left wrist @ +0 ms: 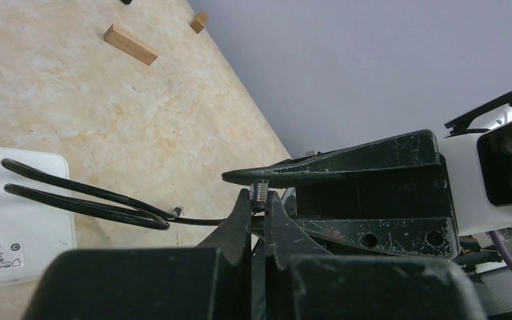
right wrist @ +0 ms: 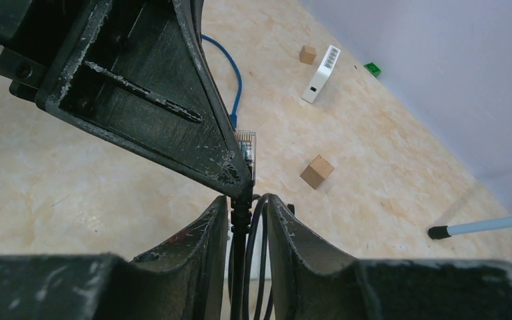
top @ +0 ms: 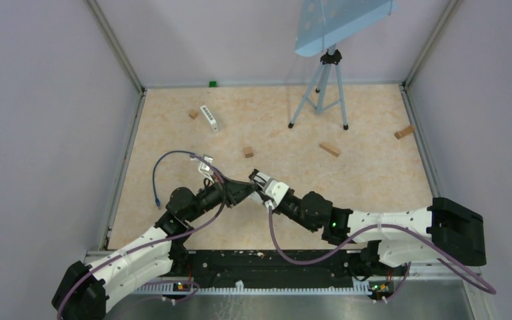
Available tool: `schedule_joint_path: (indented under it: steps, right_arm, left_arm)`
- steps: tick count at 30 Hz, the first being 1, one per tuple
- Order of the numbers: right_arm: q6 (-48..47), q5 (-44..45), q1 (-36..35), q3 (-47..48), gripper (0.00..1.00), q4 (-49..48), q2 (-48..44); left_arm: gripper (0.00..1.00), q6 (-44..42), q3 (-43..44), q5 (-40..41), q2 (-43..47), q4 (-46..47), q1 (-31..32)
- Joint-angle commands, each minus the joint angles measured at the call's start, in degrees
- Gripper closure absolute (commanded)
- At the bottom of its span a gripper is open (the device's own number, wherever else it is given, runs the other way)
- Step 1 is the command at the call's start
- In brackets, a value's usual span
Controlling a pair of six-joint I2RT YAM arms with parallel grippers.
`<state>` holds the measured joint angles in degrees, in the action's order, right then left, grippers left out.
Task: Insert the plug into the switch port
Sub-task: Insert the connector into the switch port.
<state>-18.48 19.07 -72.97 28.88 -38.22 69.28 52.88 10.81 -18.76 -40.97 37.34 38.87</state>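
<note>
My left gripper (top: 247,189) (left wrist: 259,197) is shut on a clear plug (left wrist: 259,189) at the end of a black cable (left wrist: 80,200), held above the table in the middle. The plug also shows in the right wrist view (right wrist: 245,148), poking past the left finger. My right gripper (top: 258,179) (right wrist: 248,201) meets it tip to tip; its jaws stand apart on either side of the cable just behind the plug. The cable loops over a white TP-LINK switch (left wrist: 13,220) (top: 205,164) lying on the table beneath both grippers. Its ports are hidden.
A second white switch (top: 209,118) (right wrist: 321,65) lies farther back. A blue cable (top: 155,180) curves at the left. Several wooden blocks (top: 249,152) (top: 329,149) lie scattered. A tripod (top: 320,87) stands at the back right. Walls enclose the table.
</note>
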Motion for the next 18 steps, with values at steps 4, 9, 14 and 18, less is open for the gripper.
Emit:
schedule_joint_path:
  steps: [4, 9, 14, 18]
  right_arm:
    - [-0.25, -0.9, -0.39, 0.01, 0.76, -3.15, -2.44]
    - [-0.44, -1.22, -0.34, -0.14, 0.97, -2.74, -2.48]
    - [-0.42, -1.81, -0.35, -0.44, 1.0, -1.53, -2.83]
    - [-1.17, 2.86, -0.35, 0.38, 1.0, 5.54, -5.2]
  left_arm:
    - [1.0, 0.81, -0.66, 1.44, 1.18, 0.39, 0.24]
    - [1.0, 0.91, -0.69, 1.44, 1.5, 0.36, 0.31]
    - [0.79, 0.48, -0.35, 0.93, 1.89, -0.31, 0.24]
    - [0.33, -3.9, 2.69, 5.47, 4.92, -9.05, 0.22]
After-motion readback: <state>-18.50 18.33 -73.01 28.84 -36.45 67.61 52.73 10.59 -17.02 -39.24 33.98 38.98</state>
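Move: The left hand holds the plug pinched in its closed fingertips, the connector head about 1 cm above its hand point. The right fingers stand slightly open around the plug's cable end, with the head some 1 cm ahead, 1 cm left and 1 cm above. From the right hand, the switch lies on the table roughly 8 cm ahead, 3 cm left and 18 cm below; the wooden cube is some 12 cm beyond the switch and 2 cm farther left. The right fingers close onto the cable end of the plug and pinch it, the right hand otherwise staying nearly in place. Only then do the left fingers let go, opening to about half their range around the connector, while the left hand sinks a bare 0.5 cm or so with almost no turn. ##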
